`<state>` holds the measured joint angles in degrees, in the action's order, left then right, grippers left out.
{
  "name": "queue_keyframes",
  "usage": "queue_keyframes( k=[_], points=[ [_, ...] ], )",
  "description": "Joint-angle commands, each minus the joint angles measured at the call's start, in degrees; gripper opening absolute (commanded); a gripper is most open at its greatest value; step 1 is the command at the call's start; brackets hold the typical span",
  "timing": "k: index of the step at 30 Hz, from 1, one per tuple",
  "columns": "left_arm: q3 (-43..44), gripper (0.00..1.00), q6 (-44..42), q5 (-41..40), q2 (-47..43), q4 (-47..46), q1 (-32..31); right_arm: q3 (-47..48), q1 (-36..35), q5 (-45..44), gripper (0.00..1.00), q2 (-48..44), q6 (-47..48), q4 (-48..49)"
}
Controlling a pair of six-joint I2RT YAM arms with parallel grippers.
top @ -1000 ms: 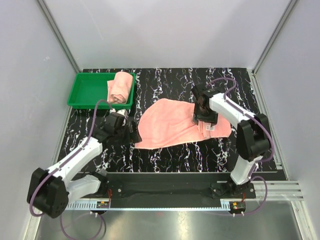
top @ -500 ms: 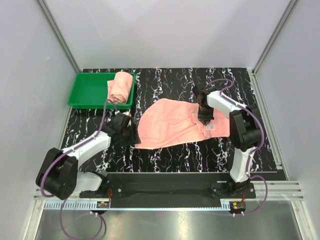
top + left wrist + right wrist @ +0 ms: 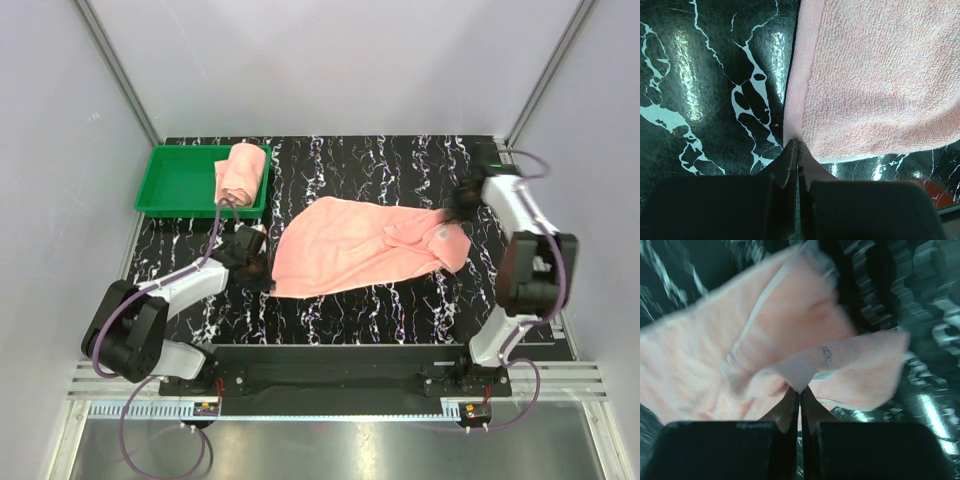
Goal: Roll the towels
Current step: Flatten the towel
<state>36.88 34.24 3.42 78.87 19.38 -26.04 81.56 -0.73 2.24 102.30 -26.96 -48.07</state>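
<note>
One salmon-pink towel (image 3: 350, 245) lies spread across the black marbled table, its right end pulled out and rumpled. My left gripper (image 3: 265, 278) is shut on the towel's near left corner; in the left wrist view the closed tips (image 3: 797, 143) pinch the hem of the towel (image 3: 880, 75). My right gripper (image 3: 455, 212) is shut on the far right corner. In the blurred right wrist view its tips (image 3: 800, 390) clamp the towel (image 3: 715, 360) by a pale label, with the cloth raised. A second towel (image 3: 243, 172) lies rolled at the right end of the green tray.
The green tray (image 3: 180, 185) stands at the back left of the table. Grey walls and metal frame posts close in the table on three sides. Bare marbled table (image 3: 360, 310) runs in front of the towel, near the arm bases.
Both grippers have closed. The left one moved in onto the towel's near left corner. The right arm swung out to the right, drawing the towel's right end with it.
</note>
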Motion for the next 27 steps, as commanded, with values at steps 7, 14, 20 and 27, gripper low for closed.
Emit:
queue_keyframes(
  k=[7, 14, 20, 27],
  points=[
    [0.73, 0.00, -1.36, -0.52, 0.15, -0.66, -0.24, -9.73, 27.19, 4.17, 0.00, -11.07, -6.08, 5.88],
    [1.17, 0.00, -1.11, -1.92, -2.66, 0.75, -0.24, -14.23, 27.19, 9.89, 1.00, -8.69, -6.35, 9.05],
    [-0.23, 0.02, -0.32, -3.24, -6.00, 0.66, -0.24, -17.66, 27.19, 6.47, 1.00, -17.04, -6.44, 9.32],
    [-2.60, 0.31, 1.44, -7.64, -12.42, 1.19, -0.15, -13.71, 29.46, -4.27, 1.00, -13.01, -3.10, 6.15]
  ],
)
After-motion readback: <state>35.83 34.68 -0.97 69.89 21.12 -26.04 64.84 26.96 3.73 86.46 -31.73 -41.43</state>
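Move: The towel's bunched right end hangs from the right hand's shut fingers; the bare tabletop it is taken to lies roughly 14 cm to that hand's right, 5 cm back and 9 cm below. The towel's middle spreads some 26 cm to the hand's left, 6 cm back and 9 cm below. The towel's near-left corner is right at the left hand's fingertips, while the rolled towel lies about 28 cm ahead and 7 cm left of them. The towel's right end, still pinched, is flung fast to the right by the right hand, some 17 cm and slightly up, the wrist turning about 30 degrees clockwise; the fingers then open wide and let go as the hand drops back down and inward, finally rising a little and edging right again. The left hand keeps the near-left corner down at first, then rises about 3 cm, its fingers starting to open, and comes free. ##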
